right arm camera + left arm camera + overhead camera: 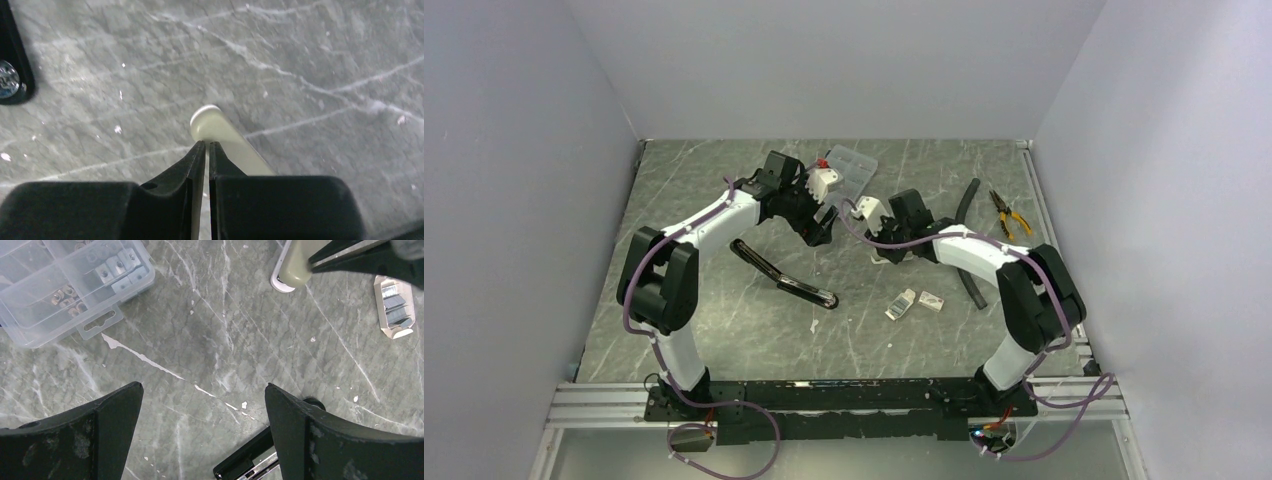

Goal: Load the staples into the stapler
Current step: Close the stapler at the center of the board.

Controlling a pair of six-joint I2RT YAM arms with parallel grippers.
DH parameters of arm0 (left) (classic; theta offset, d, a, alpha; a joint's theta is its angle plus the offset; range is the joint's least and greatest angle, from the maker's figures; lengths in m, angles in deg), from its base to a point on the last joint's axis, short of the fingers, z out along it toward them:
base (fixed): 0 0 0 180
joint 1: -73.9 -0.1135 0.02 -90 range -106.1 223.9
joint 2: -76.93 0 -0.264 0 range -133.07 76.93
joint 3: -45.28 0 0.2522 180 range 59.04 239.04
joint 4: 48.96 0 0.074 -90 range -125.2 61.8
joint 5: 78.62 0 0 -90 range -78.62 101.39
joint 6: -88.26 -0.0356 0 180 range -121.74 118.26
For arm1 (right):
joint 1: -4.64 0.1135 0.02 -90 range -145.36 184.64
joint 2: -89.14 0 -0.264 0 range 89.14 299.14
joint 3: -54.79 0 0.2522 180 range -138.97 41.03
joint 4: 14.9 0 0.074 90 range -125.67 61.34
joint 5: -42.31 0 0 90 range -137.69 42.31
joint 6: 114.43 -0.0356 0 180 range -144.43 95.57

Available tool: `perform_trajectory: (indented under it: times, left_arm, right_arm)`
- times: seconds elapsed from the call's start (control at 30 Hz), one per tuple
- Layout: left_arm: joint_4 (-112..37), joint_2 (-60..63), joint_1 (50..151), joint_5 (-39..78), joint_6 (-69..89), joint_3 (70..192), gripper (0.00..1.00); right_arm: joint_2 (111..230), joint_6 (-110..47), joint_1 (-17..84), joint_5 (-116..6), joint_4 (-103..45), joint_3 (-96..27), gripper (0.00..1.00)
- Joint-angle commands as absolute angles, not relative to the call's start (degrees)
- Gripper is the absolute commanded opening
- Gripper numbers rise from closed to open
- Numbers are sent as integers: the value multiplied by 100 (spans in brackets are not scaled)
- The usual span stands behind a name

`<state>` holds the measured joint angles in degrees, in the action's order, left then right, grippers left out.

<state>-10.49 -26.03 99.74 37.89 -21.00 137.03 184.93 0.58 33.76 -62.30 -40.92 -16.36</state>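
The black stapler [784,281] lies opened out flat at mid-table; its end shows by my left gripper's right finger [246,465] and at the edge of the right wrist view [12,65]. The staples [397,307] sit as silvery strips in the white tray [902,303], with the sleeve [931,301] beside it. My left gripper [202,390] hangs wide open over bare table. My right gripper [207,144] has its jaws nearly together, tips at a pale beige round-ended piece [212,124]. Whether the tips pinch that piece does not show.
A clear compartment case [60,285] with small metal parts stands at the back. Yellow-handled pliers [1009,212] and a bent black tube lie to the right. The right gripper's black fingers [360,260] reach in at the top of the left wrist view.
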Motion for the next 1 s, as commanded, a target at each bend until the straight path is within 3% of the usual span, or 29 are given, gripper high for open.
perform_trajectory:
  times: [0.0, 0.4, 0.63, 0.8, 0.97]
  left_arm:
    - [-1059, -2332, 9965, 3726, -2166, 13754, 97]
    - [-964, -2388, 9950, 3253, -2342, 13938, 97]
    - [-917, -2169, 9824, 3072, -2387, 14014, 97]
    - [-558, -1986, 9576, 3554, -2408, 14153, 97]
    - [-231, -1902, 9165, 4115, -2154, 14439, 97]
  right_arm:
    - [18322, 31, 3296, -5578, -5025, -1276, 12]
    - [17827, -70, 3286, -6031, -4684, -1854, 20]
    - [17136, -25, 3044, -6522, -4823, -2126, 40]
    - [16707, 42, 2899, -7236, -4848, -2245, 53]
    - [16612, 125, 2898, -8007, -4798, -2239, 60]
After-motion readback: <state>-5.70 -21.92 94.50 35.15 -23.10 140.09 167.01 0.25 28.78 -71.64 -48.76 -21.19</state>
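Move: The right hand's nearly shut fingertips are on the stapler's top near its left end; its middle lies about 2 cm to their right, level fore and aft and 2 cm below. The open box of staples is some 11 cm back and 3 cm right of this hand, the white box about 11 cm back and 9 cm right, the clear tray roughly 20 cm ahead and 11 cm left. From the left hand the stapler is about 14 cm right, 3 cm back and 8 cm below. The right hand gives up its press on the stapler's top, shifting about 2.5 cm to its right along the cover while barely rising, then it lifts clear, fast, to some 13 cm higher, opening its fingers to over half and tilting up about 15 degrees. The left hand, empty and wide open, draws off too, slowly and then quicker, going left, up and a little forward, away from the stapler. ##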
